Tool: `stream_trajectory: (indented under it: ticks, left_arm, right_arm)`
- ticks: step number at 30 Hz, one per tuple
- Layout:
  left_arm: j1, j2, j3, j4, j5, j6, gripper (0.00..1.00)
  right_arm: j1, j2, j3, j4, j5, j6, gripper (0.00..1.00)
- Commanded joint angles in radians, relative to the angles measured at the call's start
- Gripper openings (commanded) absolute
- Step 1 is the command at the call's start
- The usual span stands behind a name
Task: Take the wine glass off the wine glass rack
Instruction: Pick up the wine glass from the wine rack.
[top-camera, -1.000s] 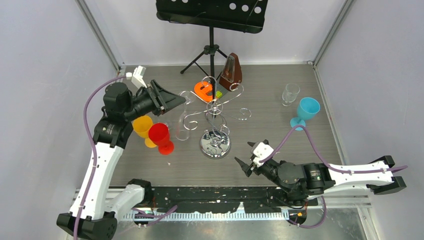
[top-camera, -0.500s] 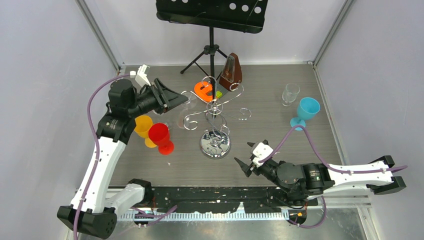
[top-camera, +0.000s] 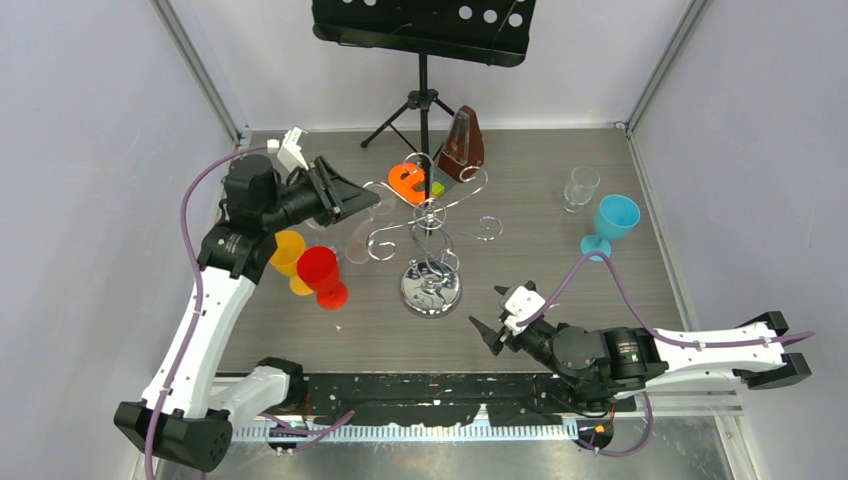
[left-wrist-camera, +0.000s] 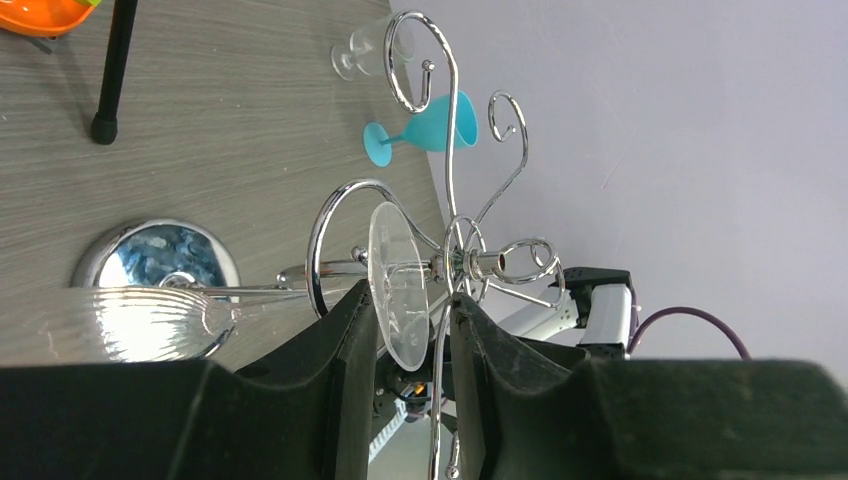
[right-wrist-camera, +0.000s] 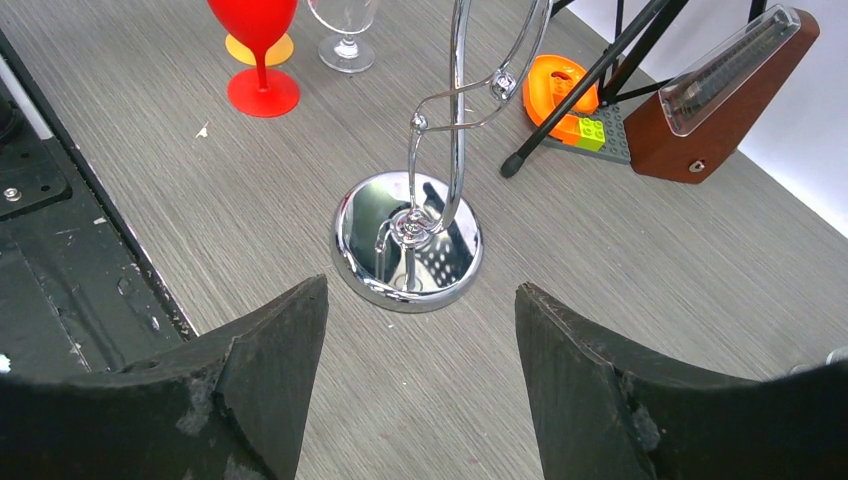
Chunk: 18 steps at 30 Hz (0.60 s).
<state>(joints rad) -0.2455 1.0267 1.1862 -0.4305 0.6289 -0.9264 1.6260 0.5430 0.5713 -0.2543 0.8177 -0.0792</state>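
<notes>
The wine glass is clear and hangs bowl-down from a left arm of the chrome wine glass rack, whose mirror base stands mid-table. My left gripper reaches in from the left at the height of the glass's foot. In the left wrist view its jaws stand narrowly apart around the round foot. One finger lies against the foot, and a rack wire runs beside the other. The left gripper is closing. My right gripper hovers low, open and with nothing in it, in front of the rack base.
A red goblet and a yellow one stand left of the rack. Behind it are an orange piece, a brown metronome and a black music stand. A clear glass and a blue goblet stand far right.
My left gripper has pushed further right toward the rack, and its jaws have narrowed around the glass's foot. The hanging bowl has swung slightly left. The right arm is still.
</notes>
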Motion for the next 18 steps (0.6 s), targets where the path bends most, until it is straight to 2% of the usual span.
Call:
stream_trajectory:
  ticks: [1, 4, 8, 12, 13, 18]
  left_arm:
    - [-0.013, 0.009, 0.046, 0.019, 0.002, 0.030, 0.30]
    - [-0.018, 0.014, 0.047, 0.015, 0.001, 0.038, 0.27]
    - [-0.020, 0.017, 0.055, 0.010, 0.001, 0.043, 0.12]
    - [-0.020, 0.020, 0.066, -0.001, 0.002, 0.048, 0.05]
    - [-0.020, 0.020, 0.069, -0.003, 0.003, 0.049, 0.00]
    - [-0.020, 0.020, 0.084, -0.016, 0.009, 0.060, 0.00]
  right_arm:
    - [0.003, -0.015, -0.003, 0.046, 0.014, 0.016, 0.75]
    - [0.003, -0.019, -0.006, 0.046, 0.015, 0.016, 0.75]
    - [0.003, -0.015, -0.007, 0.046, 0.014, 0.016, 0.75]
    - [0.003, -0.013, -0.004, 0.046, 0.014, 0.011, 0.75]
    - [0.003, -0.013, -0.004, 0.046, 0.014, 0.010, 0.75]
    - [0.004, -0.010, 0.000, 0.047, 0.018, 0.007, 0.75]
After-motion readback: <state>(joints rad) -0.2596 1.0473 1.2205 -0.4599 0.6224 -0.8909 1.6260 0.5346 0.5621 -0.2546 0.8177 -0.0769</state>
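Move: Between the left hand's open pads sits the clear wine glass's foot, its middle only about 2 cm to the right and 1 cm ahead, at pad height; the bowl hangs below. The rack's hub lies about 11 cm right and 2 cm back, an empty hook about 9 cm back and 1 cm right. The red glass stands 13 cm left, 4 cm back and 25 cm below. From the right hand that foot is some 16 cm ahead, 22 cm left and 13 cm higher. Closing from about a third open to shut, the left fingers pinch the wine glass's foot from above and below. The hand all but stays in place, sinking under half a centimetre and then rising about as much again as the fingers finish closing; the wrist hardly turns. ##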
